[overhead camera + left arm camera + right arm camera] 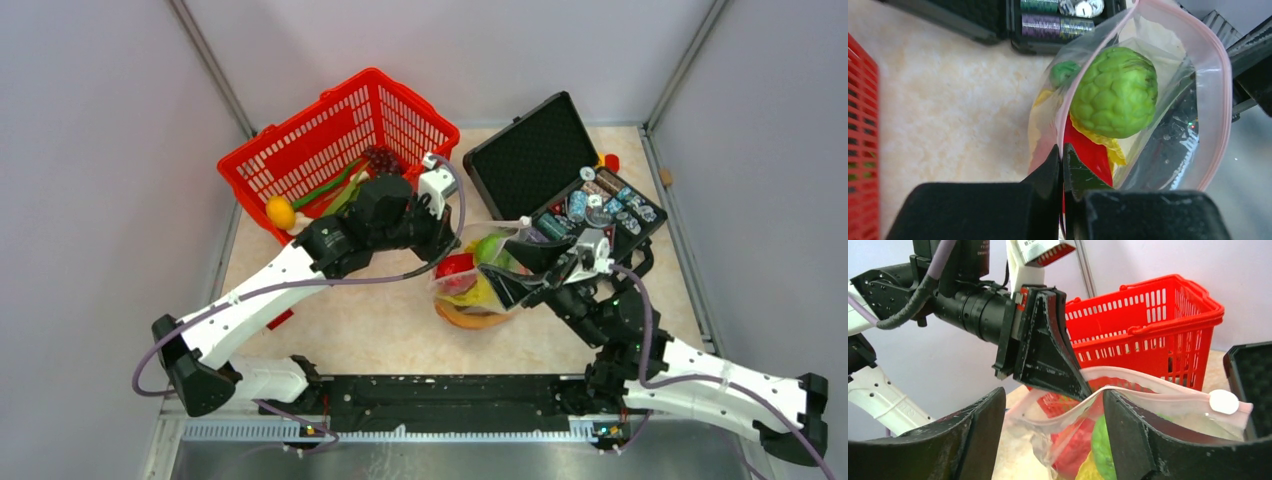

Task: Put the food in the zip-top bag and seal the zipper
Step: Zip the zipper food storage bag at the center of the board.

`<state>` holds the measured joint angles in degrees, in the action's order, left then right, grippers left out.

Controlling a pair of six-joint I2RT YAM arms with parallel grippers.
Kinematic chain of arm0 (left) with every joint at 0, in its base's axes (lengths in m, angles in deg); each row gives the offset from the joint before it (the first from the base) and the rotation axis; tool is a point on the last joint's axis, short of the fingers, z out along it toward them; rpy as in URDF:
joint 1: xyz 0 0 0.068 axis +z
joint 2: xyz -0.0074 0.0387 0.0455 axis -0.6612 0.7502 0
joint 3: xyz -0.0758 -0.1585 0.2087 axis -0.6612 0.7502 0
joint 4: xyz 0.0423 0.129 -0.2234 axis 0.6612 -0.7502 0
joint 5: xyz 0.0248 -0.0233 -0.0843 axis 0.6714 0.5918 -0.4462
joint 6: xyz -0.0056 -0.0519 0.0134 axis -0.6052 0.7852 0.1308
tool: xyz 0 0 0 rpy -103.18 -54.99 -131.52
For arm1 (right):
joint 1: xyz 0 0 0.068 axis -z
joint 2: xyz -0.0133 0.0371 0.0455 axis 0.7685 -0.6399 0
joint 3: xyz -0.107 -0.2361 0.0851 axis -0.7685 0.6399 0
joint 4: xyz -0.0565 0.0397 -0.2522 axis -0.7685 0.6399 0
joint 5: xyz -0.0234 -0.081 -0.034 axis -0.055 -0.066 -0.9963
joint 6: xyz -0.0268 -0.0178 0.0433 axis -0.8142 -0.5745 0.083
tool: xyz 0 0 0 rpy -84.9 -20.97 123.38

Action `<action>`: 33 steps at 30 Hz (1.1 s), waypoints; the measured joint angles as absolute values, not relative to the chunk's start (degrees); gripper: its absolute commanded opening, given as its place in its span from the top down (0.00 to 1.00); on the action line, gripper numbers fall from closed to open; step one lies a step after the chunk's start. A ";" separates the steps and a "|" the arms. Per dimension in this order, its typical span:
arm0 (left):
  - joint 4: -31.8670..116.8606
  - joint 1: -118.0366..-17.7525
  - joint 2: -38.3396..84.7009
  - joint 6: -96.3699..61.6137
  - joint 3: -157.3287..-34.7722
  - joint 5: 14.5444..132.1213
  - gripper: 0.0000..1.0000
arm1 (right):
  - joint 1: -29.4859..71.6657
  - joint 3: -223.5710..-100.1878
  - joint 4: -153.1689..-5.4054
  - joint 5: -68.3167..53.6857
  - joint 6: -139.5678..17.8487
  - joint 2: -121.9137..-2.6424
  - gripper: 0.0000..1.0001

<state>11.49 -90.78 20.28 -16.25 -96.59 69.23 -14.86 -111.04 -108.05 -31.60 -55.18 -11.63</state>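
Observation:
The zip-top bag (478,290) stands mid-table with its mouth open. Inside are food pieces: a bumpy green round fruit (1113,92), a red piece (1089,156) and a yellow piece (1115,150). My left gripper (1062,150) is shut on the bag's wall at the pink zipper (1220,85); from the right wrist its fingers (1048,357) pinch the rim. My right gripper (1053,427) is open, with the bag's near lip (1068,412) between its fingers. The zipper's white slider (1224,401) sits at the far end. More food lies in the red basket: grapes (381,158), green pods (330,188), a yellow-orange piece (281,212).
The red mesh basket (300,140) stands tilted at the back left, just behind my left arm. An open black case (530,155) with poker chips (600,205) sits back right, close to the bag. Grey walls enclose the table.

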 measured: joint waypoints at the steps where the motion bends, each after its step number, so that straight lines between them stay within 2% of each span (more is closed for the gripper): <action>1: 11.16 -90.72 20.31 -17.30 -97.88 69.26 1.00 | -14.86 -112.27 -105.62 -31.25 -55.47 -10.69 0.27; 11: 2.15 -88.92 20.57 -32.95 -107.39 66.98 1.00 | -14.86 -125.99 -85.86 -28.78 -63.07 -5.08 0.26; 20: -1.41 -86.41 22.03 -37.08 -109.31 63.49 1.00 | -14.86 -131.89 -72.81 -36.06 -69.85 -4.29 0.32; 26: -2.35 -85.64 24.70 -37.03 -113.27 62.98 1.00 | -14.86 -132.48 -63.17 -29.39 -75.31 -4.70 0.31; 33: -3.31 -84.42 25.20 -36.99 -113.68 62.70 1.00 | -14.86 -125.49 -62.89 -20.52 -84.84 -9.97 0.30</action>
<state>-3.31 -84.42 25.20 -36.99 -113.68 62.70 -14.86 -125.49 -62.89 -20.52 -84.84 -9.97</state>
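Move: The right hand, open beside the bag's mouth, has the zipper's white end clip about 6 cm ahead, 5 cm to its right and 1 cm lower. The green fruit in the bag is roughly 4 cm ahead, 1 cm right and 8 cm down; the red pepper some 2 cm ahead, 6 cm left and 10 cm down. The left hand, still pinching the rim, has that clip about 4 cm ahead, 12 cm right and 1 cm up. Backing off the rim, the right hand swings up and right some 6 cm with fingers still open, then sinks about 12 cm from its peak and comes back left, rolling its left side down some 45 degrees to face the zipper's clip end. The left hand keeps its pinch, rises 5 cm, and draws forward and left while tilting fingers up and turning clockwise. ##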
